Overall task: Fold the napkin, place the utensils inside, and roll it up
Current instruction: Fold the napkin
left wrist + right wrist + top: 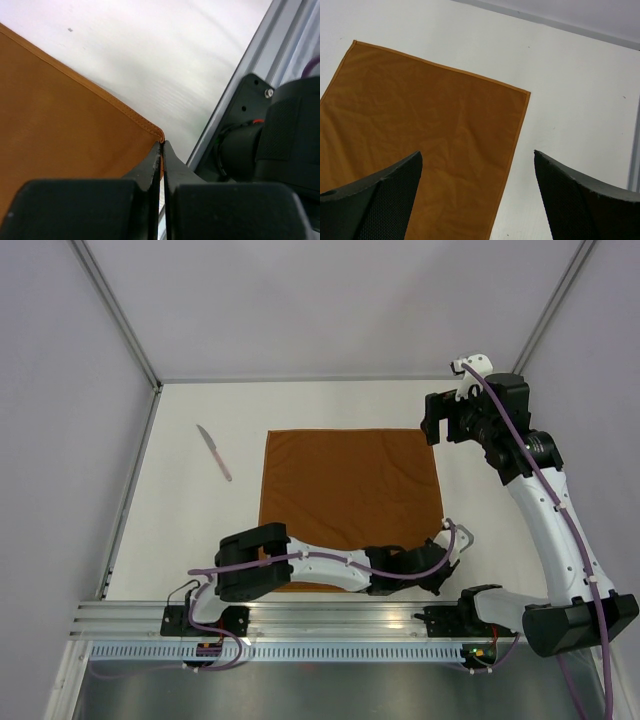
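Observation:
The rust-brown napkin lies flat and spread out on the white table. My left arm reaches across the napkin's near edge to its near right corner. There my left gripper is shut on that corner. In the left wrist view the hemmed corner is pinched between the closed fingertips of the left gripper. My right gripper hangs open above the napkin's far right corner. Its fingers straddle the napkin's right hem and hold nothing. One utensil, a slim silvery knife, lies on the table left of the napkin.
An aluminium rail carrying both arm bases runs along the near table edge. It shows just beyond the pinched corner, next to the right arm's black base. Grey walls with metal posts enclose the table.

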`<state>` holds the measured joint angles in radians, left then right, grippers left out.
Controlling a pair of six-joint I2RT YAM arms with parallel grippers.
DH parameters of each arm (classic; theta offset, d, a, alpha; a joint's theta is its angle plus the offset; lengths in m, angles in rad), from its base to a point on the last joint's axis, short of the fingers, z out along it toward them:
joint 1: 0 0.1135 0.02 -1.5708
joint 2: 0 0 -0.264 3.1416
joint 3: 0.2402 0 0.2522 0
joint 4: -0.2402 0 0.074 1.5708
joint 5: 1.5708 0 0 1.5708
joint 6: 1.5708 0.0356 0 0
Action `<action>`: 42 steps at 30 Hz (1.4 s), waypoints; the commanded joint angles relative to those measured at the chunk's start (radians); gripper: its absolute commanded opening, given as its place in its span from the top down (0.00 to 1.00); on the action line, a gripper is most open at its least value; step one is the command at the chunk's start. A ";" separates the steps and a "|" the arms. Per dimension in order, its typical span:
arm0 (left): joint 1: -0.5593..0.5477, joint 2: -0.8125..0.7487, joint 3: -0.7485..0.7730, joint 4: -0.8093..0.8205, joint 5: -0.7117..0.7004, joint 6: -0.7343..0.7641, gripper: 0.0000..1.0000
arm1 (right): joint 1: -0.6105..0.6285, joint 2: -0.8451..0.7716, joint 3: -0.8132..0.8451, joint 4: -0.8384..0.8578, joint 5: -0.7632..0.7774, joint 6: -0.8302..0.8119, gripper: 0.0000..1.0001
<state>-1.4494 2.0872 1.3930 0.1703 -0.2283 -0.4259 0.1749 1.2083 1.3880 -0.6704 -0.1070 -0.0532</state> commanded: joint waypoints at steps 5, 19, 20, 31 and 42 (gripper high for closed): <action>0.118 -0.166 -0.117 0.046 0.012 -0.091 0.98 | 0.000 0.004 -0.006 -0.020 -0.037 -0.016 0.03; 0.544 -0.466 -0.364 -0.089 0.075 -0.128 0.98 | 0.002 0.030 -0.089 0.058 -0.120 -0.025 0.03; 0.563 -0.470 -0.364 -0.101 0.076 -0.120 0.98 | 0.002 0.034 -0.099 0.061 -0.128 -0.027 0.04; 0.816 -0.495 -0.333 -0.218 0.158 -0.074 0.98 | 0.002 0.036 -0.138 0.097 -0.152 -0.031 0.04; 0.980 -0.444 -0.281 -0.255 0.221 -0.039 0.98 | 0.003 0.042 -0.187 0.118 -0.191 -0.028 0.04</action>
<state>-0.5011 1.6272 1.0534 -0.0750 -0.0463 -0.5114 0.1749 1.2449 1.2140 -0.5842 -0.2741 -0.0830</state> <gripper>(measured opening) 0.027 0.957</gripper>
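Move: I already hold the napkin's near right corner in my left fingers, about 6 cm off the table. The napkin's far left corner lies roughly 42 cm ahead and 43 cm to the left of that hand; its far right corner is some 43 cm straight ahead. The knife is about 14 cm left of the far left corner and 6 cm nearer me. From my right hand that far left corner is some 17 cm ahead, 38 cm left and 29 cm below. Keeping the corner pinched, my left hand sweeps it diagonally across the cloth towards the far left corner, about 34 cm left and 30 cm forward, rising only about 4 cm and turning some 50 degrees counter-clockwise. My open right hand meanwhile sinks about 7 cm with a slight shift left, touching nothing. ##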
